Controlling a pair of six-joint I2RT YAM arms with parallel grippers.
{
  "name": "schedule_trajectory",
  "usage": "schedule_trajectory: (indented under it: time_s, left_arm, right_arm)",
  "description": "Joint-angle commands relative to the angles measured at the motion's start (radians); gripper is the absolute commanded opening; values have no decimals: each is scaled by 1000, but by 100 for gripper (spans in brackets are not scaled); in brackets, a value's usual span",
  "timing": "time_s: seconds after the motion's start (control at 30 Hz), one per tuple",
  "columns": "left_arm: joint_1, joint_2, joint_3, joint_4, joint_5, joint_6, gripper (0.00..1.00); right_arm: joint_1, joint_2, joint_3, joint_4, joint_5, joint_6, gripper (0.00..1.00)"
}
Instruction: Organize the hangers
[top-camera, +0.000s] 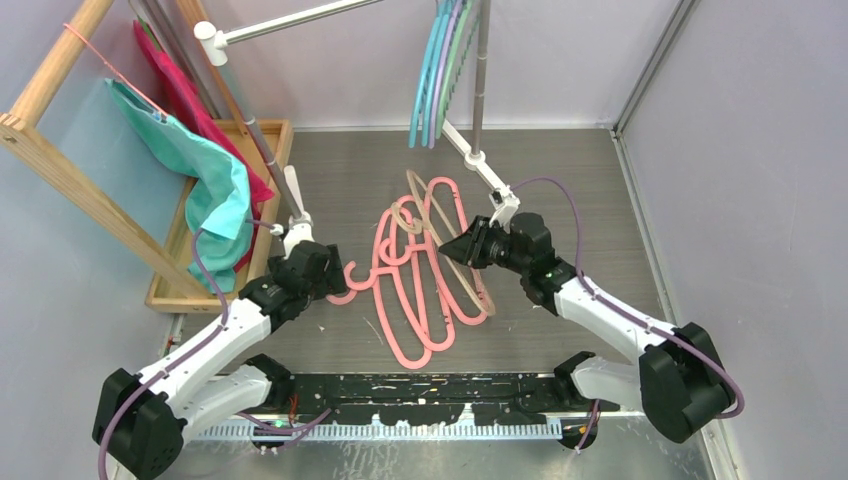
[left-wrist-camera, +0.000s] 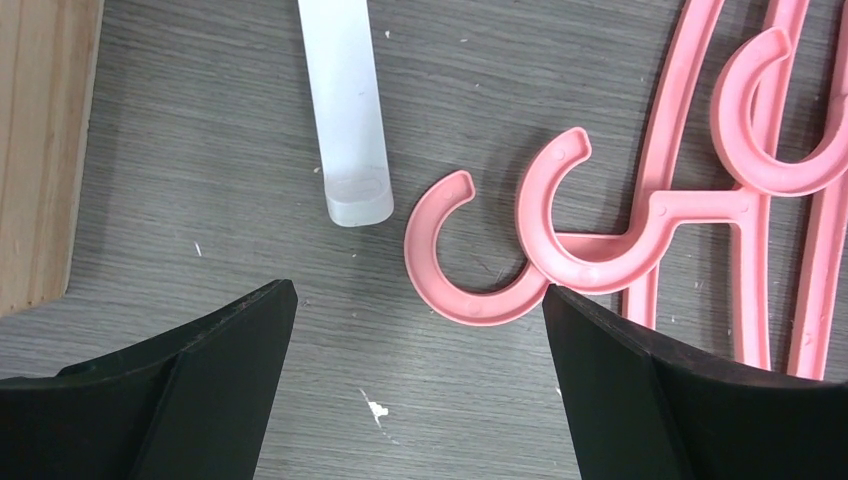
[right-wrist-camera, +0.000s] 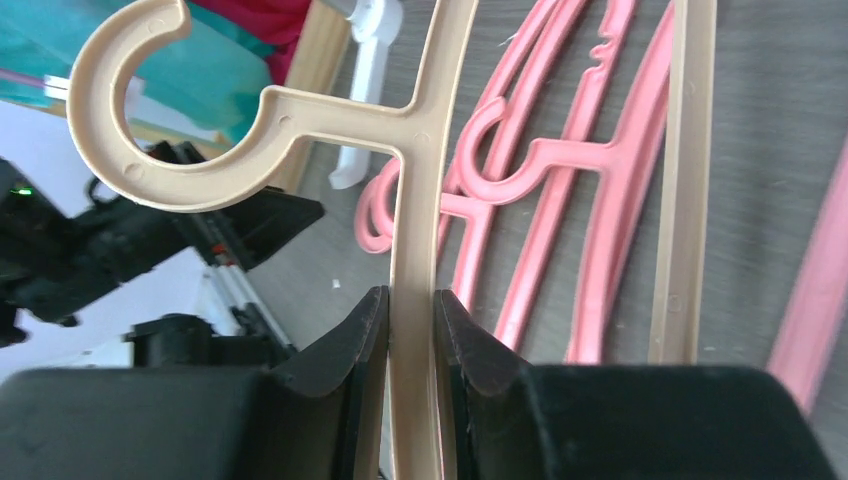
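Observation:
Pink hangers lie in a pile on the table's middle, with a beige hanger held above them. My right gripper is shut on the beige hanger, gripping its arm just below the hook, and holds it tilted up off the table. My left gripper is open and empty at the pile's left edge; pink hooks lie just beyond its fingertips. Several blue, green and lavender hangers hang on the metal rail at the back.
A wooden frame rack with teal and red cloths stands at the left over a wooden tray. A white rack foot lies ahead of the left gripper. A metal pole rises at the back.

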Motion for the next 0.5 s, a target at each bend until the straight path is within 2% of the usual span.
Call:
schedule_trajectory:
  time_s: [0.0,0.1,0.3,0.47]
  left_arm:
    - [-2,-11,-16,39,-27,-29,98]
    - [-2,-6,-20,46,-32,-34,98]
    - [-2,9,-21,56,-24,-40,98]
    - [-2,-10,-18,51,-20,-40,98]
  right_arm:
    - [39,-11,-64,358,-59,258,1]
    - [126,3,-40,423,4,294,1]
    - [349,48,101,427,243,225,1]
    - [378,172,225,505,313,218,1]
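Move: The right hand already holds the beige hanger clear of the table; the left stretch of the rack's rail lies roughly 22 cm ahead of it, 20 cm left and 33 cm higher. The pink hangers lie level with this hand, about 6 cm left and 17 cm below, and the hung hangers some 23 cm ahead, 4 cm left and 20 cm above. From the idle left hand, that stretch of rail is about 23 cm ahead, 9 cm right and 41 cm up. Keeping the beige hanger pinched by one arm of its frame, the right hand swings about 11 cm left over the pink hangers, drawing back some 5 cm, and after a nearly level start climbs about 9 cm towards the height of the rack's rail. On the way it rolls its left side up by roughly 20 degrees and swings a little counter-clockwise, the fingers staying closed on the hanger. ##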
